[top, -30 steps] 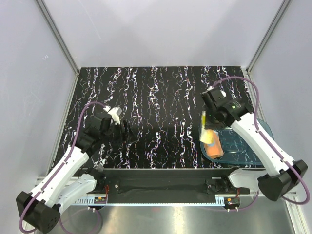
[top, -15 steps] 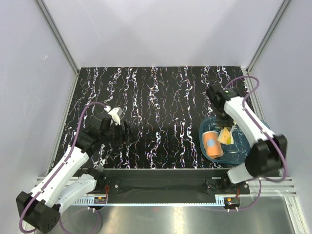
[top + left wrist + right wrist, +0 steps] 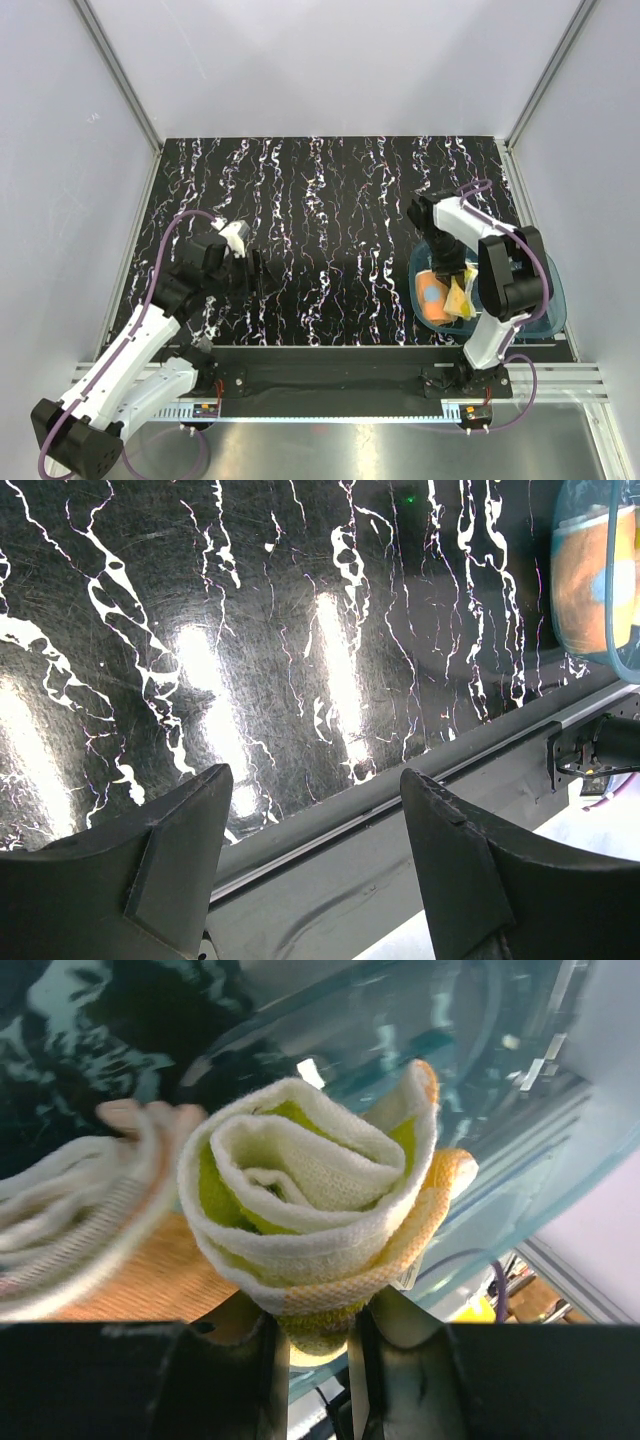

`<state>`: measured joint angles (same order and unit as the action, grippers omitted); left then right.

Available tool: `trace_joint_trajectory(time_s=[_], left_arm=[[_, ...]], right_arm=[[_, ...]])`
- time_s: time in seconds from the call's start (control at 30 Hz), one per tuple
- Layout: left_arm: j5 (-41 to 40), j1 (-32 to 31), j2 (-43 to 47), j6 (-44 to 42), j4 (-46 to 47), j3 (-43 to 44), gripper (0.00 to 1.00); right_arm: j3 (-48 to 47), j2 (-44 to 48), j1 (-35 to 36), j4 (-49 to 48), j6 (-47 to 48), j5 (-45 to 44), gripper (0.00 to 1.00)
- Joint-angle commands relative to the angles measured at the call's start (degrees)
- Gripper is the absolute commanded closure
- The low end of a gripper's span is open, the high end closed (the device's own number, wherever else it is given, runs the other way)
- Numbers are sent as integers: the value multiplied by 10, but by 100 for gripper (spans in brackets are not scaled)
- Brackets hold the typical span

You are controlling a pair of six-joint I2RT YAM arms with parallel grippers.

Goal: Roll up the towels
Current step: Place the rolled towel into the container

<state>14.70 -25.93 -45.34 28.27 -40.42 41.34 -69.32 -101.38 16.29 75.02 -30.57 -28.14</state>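
The yellow towel [image 3: 310, 1210] is a tight roll of yellow and white cloth, and my right gripper [image 3: 315, 1345] is shut on its lower end. In the top view that roll [image 3: 460, 298] hangs over the translucent blue tray [image 3: 545, 305], right beside the orange towel [image 3: 432, 296], with the right gripper [image 3: 451, 283] above it. The orange towel [image 3: 125, 1280] lies rolled in the tray, touching or nearly touching the yellow roll. My left gripper [image 3: 255, 270] hovers open and empty over the left of the table. Its fingers [image 3: 180, 850] frame the table's near edge, and the orange towel [image 3: 590, 580] shows far off.
The black marbled table [image 3: 330, 200] is bounded by white walls at the back and sides. The tray's glassy wall [image 3: 480, 1190] curves behind the yellow roll. A metal rail [image 3: 420, 780] runs along the table's near edge.
The right arm has folded back and carried the yellow roll from the tray's left edge to a spot over the tray beside the orange roll. The left arm has stayed put.
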Motion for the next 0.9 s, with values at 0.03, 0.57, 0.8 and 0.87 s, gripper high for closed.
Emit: trace_joint_trajectory(time_s=[0.03, 0.57, 0.8, 0.87], left_arm=[[-9, -1, 2, -9, 12, 29, 27], [-34, -1, -7, -2, 3, 31, 27], [-42, -1, -8, 0, 1, 31, 27], [-45, -1, -11, 1, 1, 30, 27]], right_arm=[[9, -24, 37, -33, 42, 69, 100], [-136, -60, 147, -126, 60, 277, 100], [-101, -70, 147, -138, 80, 268, 100], [-89, -65, 148, -152, 79, 280, 100]])
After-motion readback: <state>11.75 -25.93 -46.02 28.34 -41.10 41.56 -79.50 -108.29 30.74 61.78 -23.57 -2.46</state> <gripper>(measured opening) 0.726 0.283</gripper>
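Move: My right fingers still hold the rolled yellow towel, already inside the container, whose middle lies about 5 cm to the right, 2 cm back and 4 cm below. The rolled orange towel lies in the container some 8 cm to the left, 4 cm back and 4 cm lower than my hand. From my left hand, the container's middle is about 53 cm to the right, roughly level with it fore and aft and some 11 cm below. Keeping my grip on the yellow towel, I sweep my right hand about 17 cm left, dragging the container along from inside. I sink nearly 3 cm early on, then swing some 5 cm forward late in the sweep, while the wrist turns about 35 degrees so the fingers end pointing almost straight down. ##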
